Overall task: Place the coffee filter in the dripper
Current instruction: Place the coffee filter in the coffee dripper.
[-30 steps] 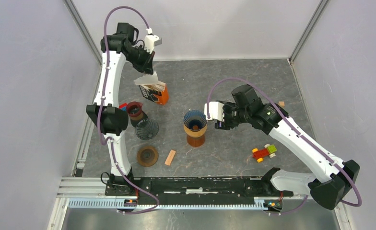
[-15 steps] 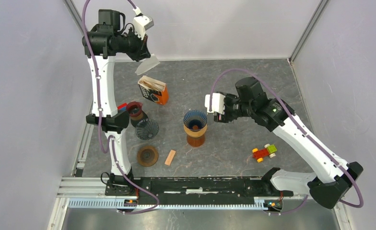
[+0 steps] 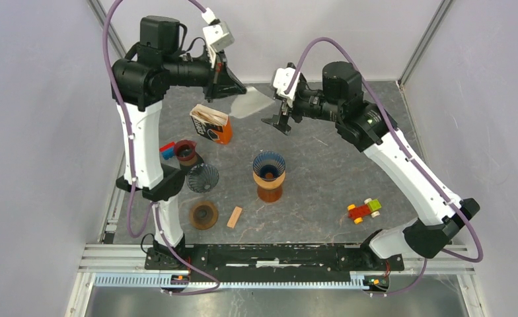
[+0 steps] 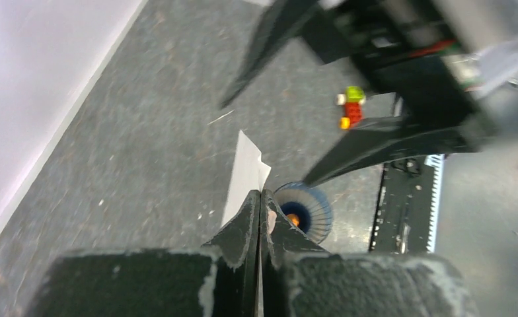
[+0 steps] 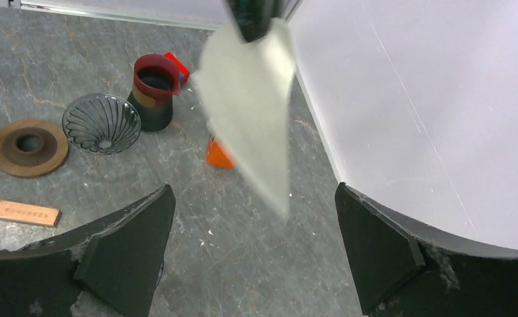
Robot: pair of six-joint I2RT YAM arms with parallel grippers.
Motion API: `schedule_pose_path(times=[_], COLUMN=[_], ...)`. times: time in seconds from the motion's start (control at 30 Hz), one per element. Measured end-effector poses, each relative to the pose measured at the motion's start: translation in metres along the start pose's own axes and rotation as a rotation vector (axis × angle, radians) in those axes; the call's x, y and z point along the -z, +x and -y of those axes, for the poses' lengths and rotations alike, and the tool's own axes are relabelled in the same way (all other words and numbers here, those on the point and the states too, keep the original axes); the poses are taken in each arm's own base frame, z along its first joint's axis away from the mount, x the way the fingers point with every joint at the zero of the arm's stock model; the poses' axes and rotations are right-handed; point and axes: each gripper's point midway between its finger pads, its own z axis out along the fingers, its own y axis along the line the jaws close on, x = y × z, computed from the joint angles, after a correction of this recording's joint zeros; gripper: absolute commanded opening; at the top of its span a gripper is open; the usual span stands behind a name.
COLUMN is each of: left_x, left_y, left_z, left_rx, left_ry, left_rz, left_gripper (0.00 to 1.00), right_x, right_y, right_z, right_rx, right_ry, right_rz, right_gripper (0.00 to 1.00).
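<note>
A white paper coffee filter hangs in the air above the back of the table, pinched at one corner by my shut left gripper. The left wrist view has the filter sticking out past the closed jaws. Below it is the blue ribbed dripper. That dripper stands on an orange base mid-table with nothing in it. My right gripper is open just right of the filter's free end. In its own view the filter hangs ahead of the wide gap, untouched.
An orange filter box lies under the left arm. A red-rimmed dark cup, a clear ribbed dripper, a wooden ring and a wooden block sit front left. A toy car is at right.
My left arm swung the filter from above the box rightward toward the middle. The right gripper rose from beside the blue dripper to the filter and opened wider.
</note>
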Motion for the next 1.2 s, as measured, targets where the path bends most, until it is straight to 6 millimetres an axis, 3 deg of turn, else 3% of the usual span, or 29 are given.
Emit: schedule_pose_path(times=[0.1, 0.27, 0.33, 0.37, 0.4, 0.5, 0.63, 0.87, 1.03, 1.2], left_x=[-0.004, -0.007, -0.008, -0.008, -0.008, -0.010, -0.010, 0.012, -0.009, -0.030], left_y=[-0.011, -0.016, -0.016, -0.015, -0.015, -0.016, -0.014, -0.011, -0.022, -0.029], left_z=[0.033, 0.052, 0.053, 0.053, 0.053, 0.055, 0.048, 0.011, -0.019, -0.063], left_rx=[-0.046, -0.071, -0.071, -0.071, -0.071, -0.075, -0.105, -0.118, -0.061, 0.013], left_ry=[0.076, 0.118, 0.122, 0.124, 0.127, 0.144, 0.140, 0.058, -0.134, -0.416], left_rz=[0.021, 0.031, 0.030, 0.030, 0.030, 0.034, 0.036, 0.059, 0.047, 0.047], left_gripper=[0.02, 0.02, 0.02, 0.02, 0.06, 0.38, 0.60, 0.68, 0.68, 0.68], right_x=[-0.004, -0.006, -0.007, -0.007, -0.007, -0.007, 0.007, 0.051, 0.060, 0.061], right_y=[0.001, -0.005, -0.007, -0.007, -0.006, -0.003, 0.007, 0.022, 0.019, 0.012], right_z=[0.001, -0.010, -0.018, -0.022, -0.028, -0.042, -0.051, -0.051, -0.068, -0.063], right_rx=[-0.009, 0.000, 0.006, 0.007, 0.002, -0.011, -0.059, -0.197, -0.307, -0.345], right_ry=[-0.003, -0.067, -0.112, -0.133, -0.159, -0.225, -0.294, -0.387, -0.500, -0.494], right_rz=[0.001, 0.041, 0.064, 0.073, 0.079, 0.098, 0.129, 0.239, 0.316, 0.328], right_gripper=[0.92, 0.36, 0.03, 0.00, 0.00, 0.00, 0.00, 0.00, 0.00, 0.00])
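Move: The left hand holds the coffee filter, its middle some 3 cm to the hand's right, 2 cm back and 3 cm lower; from the open right hand it is about 4 cm left, 1 cm back and level. The blue dripper, on its ring and carafe, lies some 6 cm right, 2 cm back and 30 cm below the left hand. The orange filter box stands about 14 cm left and 16 cm ahead of the left hand, 39 cm lower. The left hand carries the filter about 5 cm back and a little to the right while the right fingers shut on its free side and pinch it; the left fingers then open, let go, and that hand swings away forward, turning counter-clockwise. Keeping its pinch, the right hand draws the filter back and to the right, roughly 8 cm back in all and a little down, while turning some 30 degrees counter-clockwise and tilting. ##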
